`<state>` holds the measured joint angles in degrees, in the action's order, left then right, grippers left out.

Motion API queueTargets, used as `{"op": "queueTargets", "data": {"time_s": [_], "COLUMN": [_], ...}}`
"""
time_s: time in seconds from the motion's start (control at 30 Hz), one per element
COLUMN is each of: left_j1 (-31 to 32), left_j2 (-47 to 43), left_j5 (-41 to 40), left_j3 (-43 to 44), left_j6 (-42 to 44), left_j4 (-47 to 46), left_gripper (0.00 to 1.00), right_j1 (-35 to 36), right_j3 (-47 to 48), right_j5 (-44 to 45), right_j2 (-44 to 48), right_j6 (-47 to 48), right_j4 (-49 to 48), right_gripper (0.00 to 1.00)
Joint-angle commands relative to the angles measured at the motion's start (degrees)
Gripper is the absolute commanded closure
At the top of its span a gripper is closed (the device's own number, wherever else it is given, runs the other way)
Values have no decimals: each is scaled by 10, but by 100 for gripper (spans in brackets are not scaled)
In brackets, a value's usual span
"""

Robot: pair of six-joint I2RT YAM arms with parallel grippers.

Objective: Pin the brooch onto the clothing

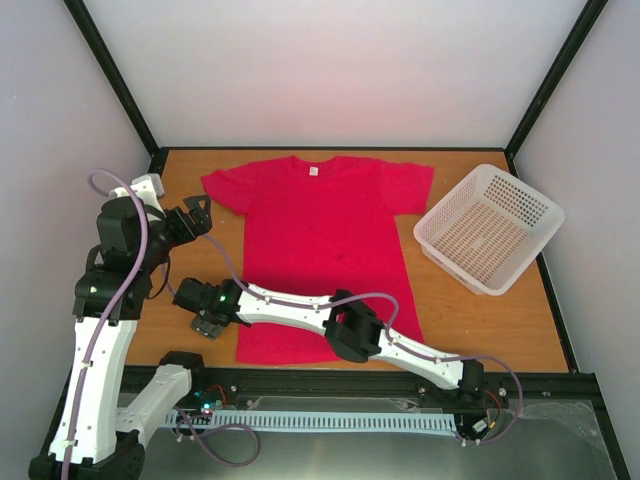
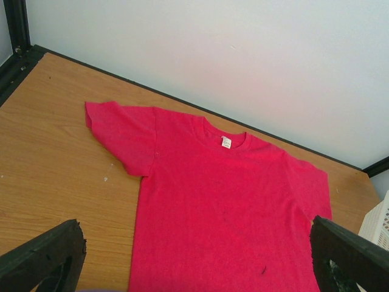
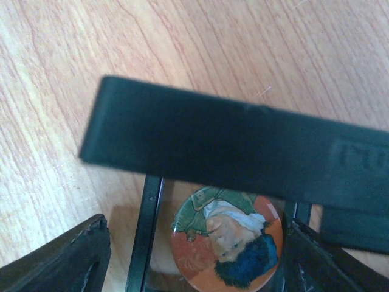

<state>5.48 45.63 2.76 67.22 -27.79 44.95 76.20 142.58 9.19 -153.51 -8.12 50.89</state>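
The red T-shirt lies flat on the table, neck with white label at the far side; it also shows in the left wrist view. The brooch, a round pin with a portrait on orange, lies inside a small black frame-like case on the wood. My right gripper is open, one finger on each side of the brooch and case. In the top view the right gripper is low, just left of the shirt's hem, hiding the brooch. My left gripper is open and empty, raised beside the left sleeve.
A white perforated basket stands at the right of the table, its corner showing in the left wrist view. The right arm stretches across the shirt's lower hem. Black frame posts and white walls enclose the table.
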Motion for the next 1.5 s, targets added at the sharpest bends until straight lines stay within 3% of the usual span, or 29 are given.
{"op": "queueTargets", "data": {"time_s": [0.0, 0.6, 0.97, 1.3, 1.47], "left_j1": [-3, -3, -3, -3, -3], "left_j2": [-3, -2, -3, -3, -3], "left_j5": [1, 3, 2, -2, 6], "left_j3": [17, 17, 15, 13, -6], "left_j6": [1, 0, -1, -1, -5], "left_j4": [1, 1, 2, -1, -17], "left_gripper": [0, 0, 0, 0, 0], "right_j1": [-1, -1, -1, -2, -20], "right_j3": [18, 18, 7, -102, -285], "right_j5": [-5, 14, 13, 15, 8], "right_j2": [-13, -5, 34, 149, 261], "right_j6": [-1, -5, -8, -24, -34], "right_j4": [5, 4, -7, -45, -117], "right_gripper": [26, 54, 58, 58, 59]}}
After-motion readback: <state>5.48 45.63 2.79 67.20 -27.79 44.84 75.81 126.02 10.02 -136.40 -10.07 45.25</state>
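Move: Between the right hand's open fingers lies the brooch, at about pad level and some 1 cm forward of the hand point. It sits in its small dark case, whose middle is roughly 2 cm ahead and 1 cm below. The pink shirt is spread flat to the right, its middle about 28 cm right, 14 cm forward and 2 cm below. From the left hand the brooch is some 8 cm back, 4 cm left and 32 cm below. Holding its place low over the case, the right hand draws its fingers together until they pinch the brooch by opposite edges. Only then does it rise, quickly at the end, by about 8 cm, drifting some 2.5 cm to the right towards the shirt, wrist tilting barely 5 degrees and the grip kept. ##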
